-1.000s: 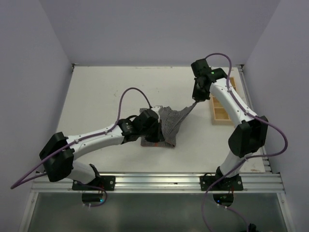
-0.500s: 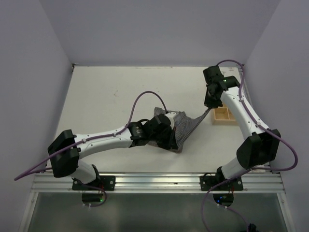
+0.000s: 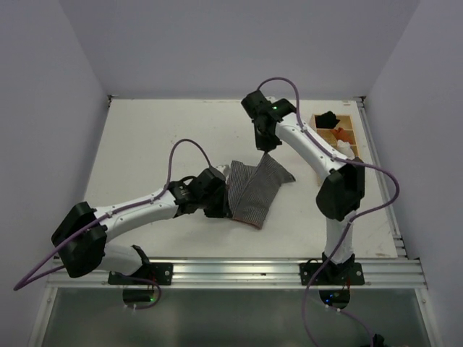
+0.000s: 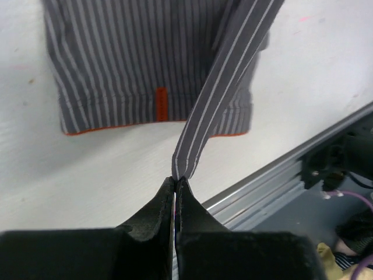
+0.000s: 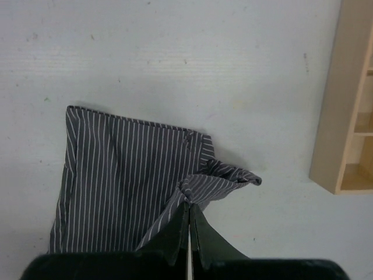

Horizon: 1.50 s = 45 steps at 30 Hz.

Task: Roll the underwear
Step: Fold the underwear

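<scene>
The underwear [image 3: 255,189], grey with fine white stripes and an orange hem, lies folded on the white table [image 3: 145,144]. My left gripper [image 3: 226,199] sits at its left edge, shut on a narrow strip of the cloth that rises taut from the underwear [image 4: 145,70] to the left gripper [image 4: 176,178]. At the far end, my right gripper [image 3: 266,147] pinches a bunched corner. In the right wrist view the right gripper [image 5: 189,204] is shut on that crumpled corner, with the rest of the underwear [image 5: 116,169] spread flat to the left.
A wooden divided tray [image 3: 347,123] stands at the back right, holding small black, orange and white bundles; its side [image 5: 348,116] shows in the right wrist view. The metal rail [image 3: 239,271] runs along the table's near edge.
The right arm swung left from beside the tray to above the cloth's far end, carrying its corner. The left gripper drew back to the left. The cloth now lies narrower and folded.
</scene>
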Each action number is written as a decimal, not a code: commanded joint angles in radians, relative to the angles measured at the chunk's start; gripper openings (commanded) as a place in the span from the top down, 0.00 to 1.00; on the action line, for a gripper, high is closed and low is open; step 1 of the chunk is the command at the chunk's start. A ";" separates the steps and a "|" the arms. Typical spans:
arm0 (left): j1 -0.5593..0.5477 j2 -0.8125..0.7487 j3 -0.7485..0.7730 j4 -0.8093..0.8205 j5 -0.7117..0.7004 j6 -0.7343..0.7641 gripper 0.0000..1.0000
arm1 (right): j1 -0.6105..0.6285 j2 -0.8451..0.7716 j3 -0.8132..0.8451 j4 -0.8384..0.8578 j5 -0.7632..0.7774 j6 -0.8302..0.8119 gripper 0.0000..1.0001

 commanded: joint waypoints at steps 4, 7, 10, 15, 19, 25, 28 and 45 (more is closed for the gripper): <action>0.054 0.018 -0.100 -0.035 0.020 -0.018 1.00 | 0.101 0.221 0.240 -0.050 -0.019 -0.004 1.00; 0.091 0.027 -0.107 -0.048 0.010 0.005 1.00 | 0.112 0.307 0.312 -0.090 -0.030 -0.008 1.00; 0.140 0.038 -0.108 -0.060 -0.003 0.030 1.00 | 0.115 0.336 0.345 -0.076 -0.050 -0.021 1.00; 0.214 0.058 -0.122 -0.060 -0.006 0.073 1.00 | 0.115 0.390 0.386 -0.072 -0.087 -0.025 1.00; 0.245 0.085 -0.113 -0.058 -0.001 0.093 1.00 | 0.114 0.425 0.398 -0.056 -0.116 -0.013 1.00; 0.277 0.125 -0.050 -0.065 -0.035 0.142 1.00 | 0.091 0.488 0.460 -0.003 -0.150 0.013 1.00; 0.303 0.143 -0.004 -0.071 -0.038 0.154 0.91 | 0.066 0.513 0.477 0.049 -0.211 0.016 0.99; 0.355 0.272 0.206 -0.069 -0.009 0.406 0.40 | 0.012 0.220 0.034 0.116 -0.243 0.059 0.65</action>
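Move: Both hands still pinch the lifted edge of the underwear. The near-left corner of the layer on the table lies about 9 cm left, 4 cm ahead and 9 cm below the left hand, and the near-right corner some 12 cm right and 5 cm back. From the right hand, the far-left corner is about 13 cm left, 1 cm ahead and 15 cm down, and the right-hand tip some 12 cm right and 8 cm back. Together the arms carry the pinched edge left and down across the layer on the table, the left hand about 9 cm left and 7 cm down, the right hand some 11 cm left and as much down, each drifting a few centimetres forward. Near the layer's left edge both sets of fingers open and free the cloth; the left hand then slides off forward and a little up, tilting only slightly overall, while the right draws back and to the right above the cloth. ##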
